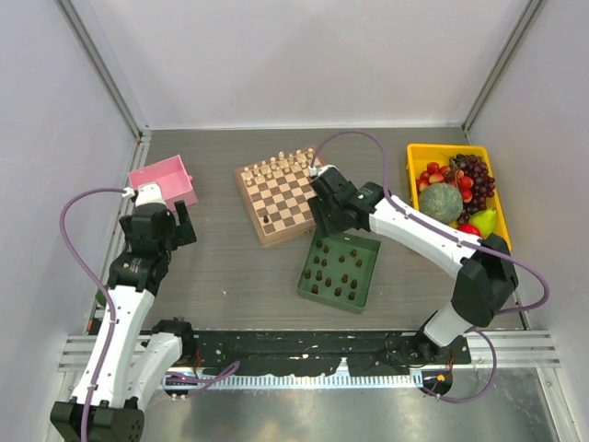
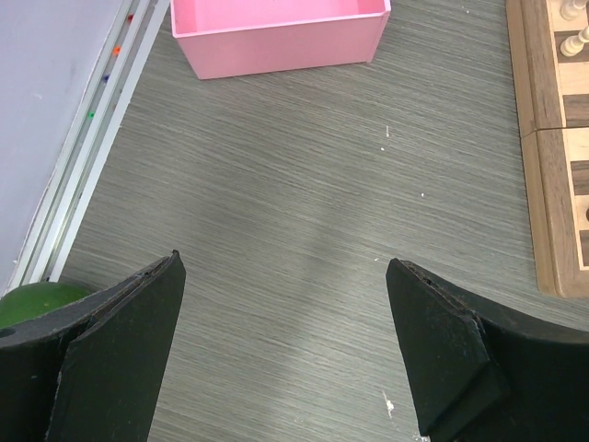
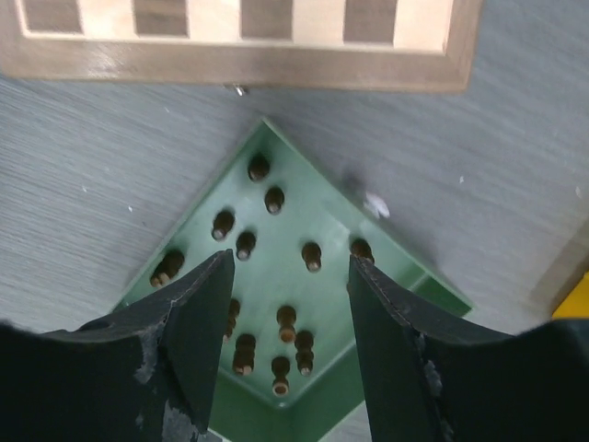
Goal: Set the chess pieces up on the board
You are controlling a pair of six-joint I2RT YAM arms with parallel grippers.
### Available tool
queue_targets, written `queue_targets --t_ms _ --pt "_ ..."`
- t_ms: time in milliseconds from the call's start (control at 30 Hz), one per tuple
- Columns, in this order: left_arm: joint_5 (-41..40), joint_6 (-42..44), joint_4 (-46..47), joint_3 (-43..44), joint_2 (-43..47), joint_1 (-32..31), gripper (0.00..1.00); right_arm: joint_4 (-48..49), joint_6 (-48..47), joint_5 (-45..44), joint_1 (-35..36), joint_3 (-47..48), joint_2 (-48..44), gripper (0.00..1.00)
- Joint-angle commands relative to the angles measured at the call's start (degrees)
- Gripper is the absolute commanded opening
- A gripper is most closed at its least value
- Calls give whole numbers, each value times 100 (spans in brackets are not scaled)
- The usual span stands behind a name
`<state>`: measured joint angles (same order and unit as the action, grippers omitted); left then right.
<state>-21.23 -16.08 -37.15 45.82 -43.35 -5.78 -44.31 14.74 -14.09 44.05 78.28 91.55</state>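
The board (image 1: 276, 238) lies at the centre back, with one dark chess piece (image 1: 267, 222) standing near its front edge and pale chessmen (image 1: 285, 164) along its far side. Several more dark chess pieces (image 3: 313, 256) stand in the green tray (image 3: 313, 161) just in front of the board's right corner. My right gripper (image 3: 290, 258) hovers over that tray (image 1: 373, 276), open, with nothing between its fingers. My left gripper (image 2: 285, 261) hangs wide open over bare table, left of the board (image 2: 549, 184) and in front of the pink box.
A pink box (image 1: 166, 178) sits at the back left, close to my left gripper (image 1: 181, 221). A yellow bin (image 1: 413, 189) of fruit stands at the back right, beside my right arm. White walls close in the table on three sides.
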Motion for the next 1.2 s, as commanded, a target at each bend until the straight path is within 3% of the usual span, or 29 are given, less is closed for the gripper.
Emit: queue_targets --t_ms 0,267,633,1167 --pt "-39 8 76 67 -15 -2 99 467 459 265 -72 -496 -620 56" --pt "-56 8 49 76 -42 -2 99 757 653 608 -81 -920 -314 45" --pt "-39 17 58 67 -42 -2 99 1214 635 828 -335 -1095 345 38" --pt "-30 26 41 93 -103 -2 99 1593 582 1207 -503 -1280 715 36"
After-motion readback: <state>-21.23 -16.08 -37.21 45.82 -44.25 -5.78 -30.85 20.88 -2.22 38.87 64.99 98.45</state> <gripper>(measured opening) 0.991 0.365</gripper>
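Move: The dark pawn to go for, second in from the green tray's far-left corner, lies almost under the right hand: about 1 cm back and 13 cm down. The corner pawn is some 2 cm left of it and 1 cm farther out. The tray's middle is about 7 cm back and 4 cm right of the hand; the chessboard's middle about 15 cm ahead and 11 cm left. From the left hand the pawn lies roughly 44 cm right, 3 cm ahead and 17 cm down. Lower the right gripper about 10 cm into the far-left corner of the green tray, over the second pawn, first easing back a couple of centimetres and then coming about halfway forward again. Tip the fingers some 15 degrees steeper as it sinks, and narrow them from just over half open to about a third, without gripping anything yet. ##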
